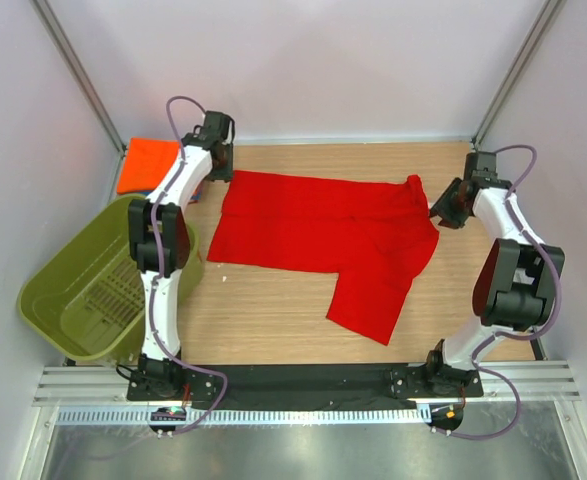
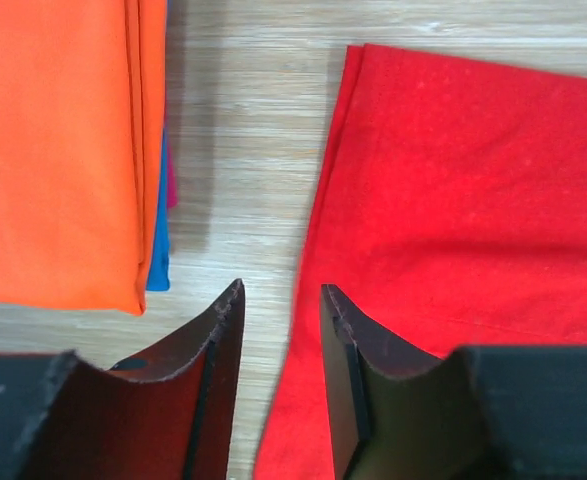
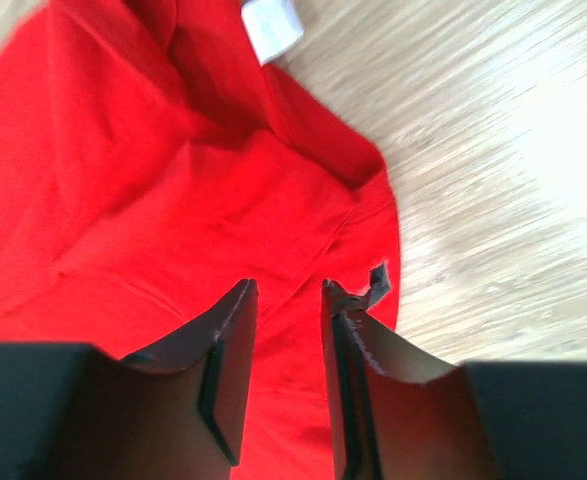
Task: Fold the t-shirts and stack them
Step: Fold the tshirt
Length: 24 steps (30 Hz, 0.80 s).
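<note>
A deep red t-shirt [image 1: 313, 235] lies partly folded across the wooden table, one flap hanging toward the near edge. Its white neck label [image 3: 271, 25] shows at the right end. My left gripper [image 1: 216, 175] hovers at the shirt's far left edge, open; the gap at the left gripper [image 2: 281, 300] is empty, over the red hem [image 2: 453, 200] and bare wood. My right gripper [image 1: 441, 210] is at the shirt's right end, also open, and the right gripper [image 3: 288, 295] has the shirt's red edge [image 3: 173, 170] below it, with bare wood beside it. A folded orange t-shirt [image 2: 53, 150] lies on a blue t-shirt [image 2: 158, 240] at the far left.
An olive-green plastic basket [image 1: 93, 290] stands off the table's left side, beside the left arm. The orange and blue stack [image 1: 148, 160] sits in the far left corner. White walls close in the table on three sides.
</note>
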Available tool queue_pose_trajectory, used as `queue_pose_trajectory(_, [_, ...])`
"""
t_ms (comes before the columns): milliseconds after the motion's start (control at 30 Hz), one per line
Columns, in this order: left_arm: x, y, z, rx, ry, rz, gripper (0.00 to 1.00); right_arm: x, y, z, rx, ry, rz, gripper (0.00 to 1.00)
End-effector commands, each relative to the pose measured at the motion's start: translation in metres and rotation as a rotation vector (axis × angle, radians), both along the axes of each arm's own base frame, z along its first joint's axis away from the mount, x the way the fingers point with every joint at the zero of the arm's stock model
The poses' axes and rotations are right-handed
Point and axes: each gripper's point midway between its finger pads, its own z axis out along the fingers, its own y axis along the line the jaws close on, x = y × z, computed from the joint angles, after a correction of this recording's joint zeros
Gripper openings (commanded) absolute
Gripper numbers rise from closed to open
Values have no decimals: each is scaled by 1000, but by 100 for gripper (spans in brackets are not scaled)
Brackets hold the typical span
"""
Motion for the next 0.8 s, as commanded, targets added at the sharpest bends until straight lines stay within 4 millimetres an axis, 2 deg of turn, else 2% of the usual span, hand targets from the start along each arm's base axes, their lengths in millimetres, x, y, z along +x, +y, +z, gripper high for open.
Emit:
queue_pose_trajectory(0, [4, -10, 59, -59, -117, 26, 38, 13, -23, 37, -29, -88, -36, 40])
queue_pose_trajectory(33, [3, -30, 65, -142, -125, -26, 39, 15, -27, 36, 12, -106, -29, 41])
queue_pose_trajectory(67, [0, -38, 66, -183, -125, -45, 39, 26, -32, 39, 19, -151, -27, 41])
queue_pose_trajectory(133, [-4, -68, 78, -302, -145, -96, 41, 38, -38, 29, 59, -180, -22, 41])
queue_pose_trajectory(200, [-8, -84, 76, -368, -128, -119, 42, 60, -36, 33, 101, -251, 13, 41])
queue_pose_trajectory(233, [-10, -97, 70, -421, -103, -132, 41, 67, -35, 20, 125, -239, 22, 40])
queue_pose_trajectory(267, [-9, -103, 71, -439, -102, -139, 41, 73, -34, 19, 142, -246, 38, 40])
queue_pose_trajectory(300, [-8, -106, 66, -453, -88, -136, 41, 81, -36, 22, 141, -262, 41, 40])
queue_pose_trajectory(333, [-6, -109, 55, -471, -62, -120, 41, 86, -39, 16, 143, -265, 39, 40])
queue_pose_trajectory(433, [-3, -118, 42, -508, -31, -119, 41, 106, -42, 1, 190, -302, 45, 39])
queue_pose_trajectory(467, [-1, -120, 28, -519, 0, -108, 41, 109, -41, -15, 214, -281, 53, 37])
queue_pose_trajectory(500, [1, -122, 26, -518, -2, -107, 41, 115, -38, -14, 236, -291, 73, 36])
queue_pose_trajectory(633, [7, -120, 2, -497, 24, -86, 41, 115, -39, -29, 235, -278, 74, 35])
queue_pose_trajectory(667, [9, -118, -9, -484, 38, -76, 40, 114, -39, -33, 234, -278, 73, 35])
queue_pose_trajectory(767, [13, -116, -20, -467, 45, -62, 41, 116, -39, -39, 235, -277, 76, 36])
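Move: The left hand's spot is the shirt's far part, roughly 12 cm to its right, level fore-and-aft and about 9 cm below; the shirt's far left corner is some 6 cm ahead and 3 cm right, and the orange pile about 7 cm ahead and 20 cm left. From the right hand, the white tag on the shirt's right edge is about 9 cm ahead, 3 cm right and 9 cm below; the bunched far right corner is roughly 16 cm ahead and 1 cm left. Rightward in an arc, the left hand swings about 12 cm from the shirt's left edge over its far part, first rising, then sinking toward the cloth while rolling some 25 degrees so its fingers slant right. The right hand hops up and right, then reaches forward about 10 cm along the right edge and down close to the tag, tilting fingers leftward. Both grippers stay partly open. ##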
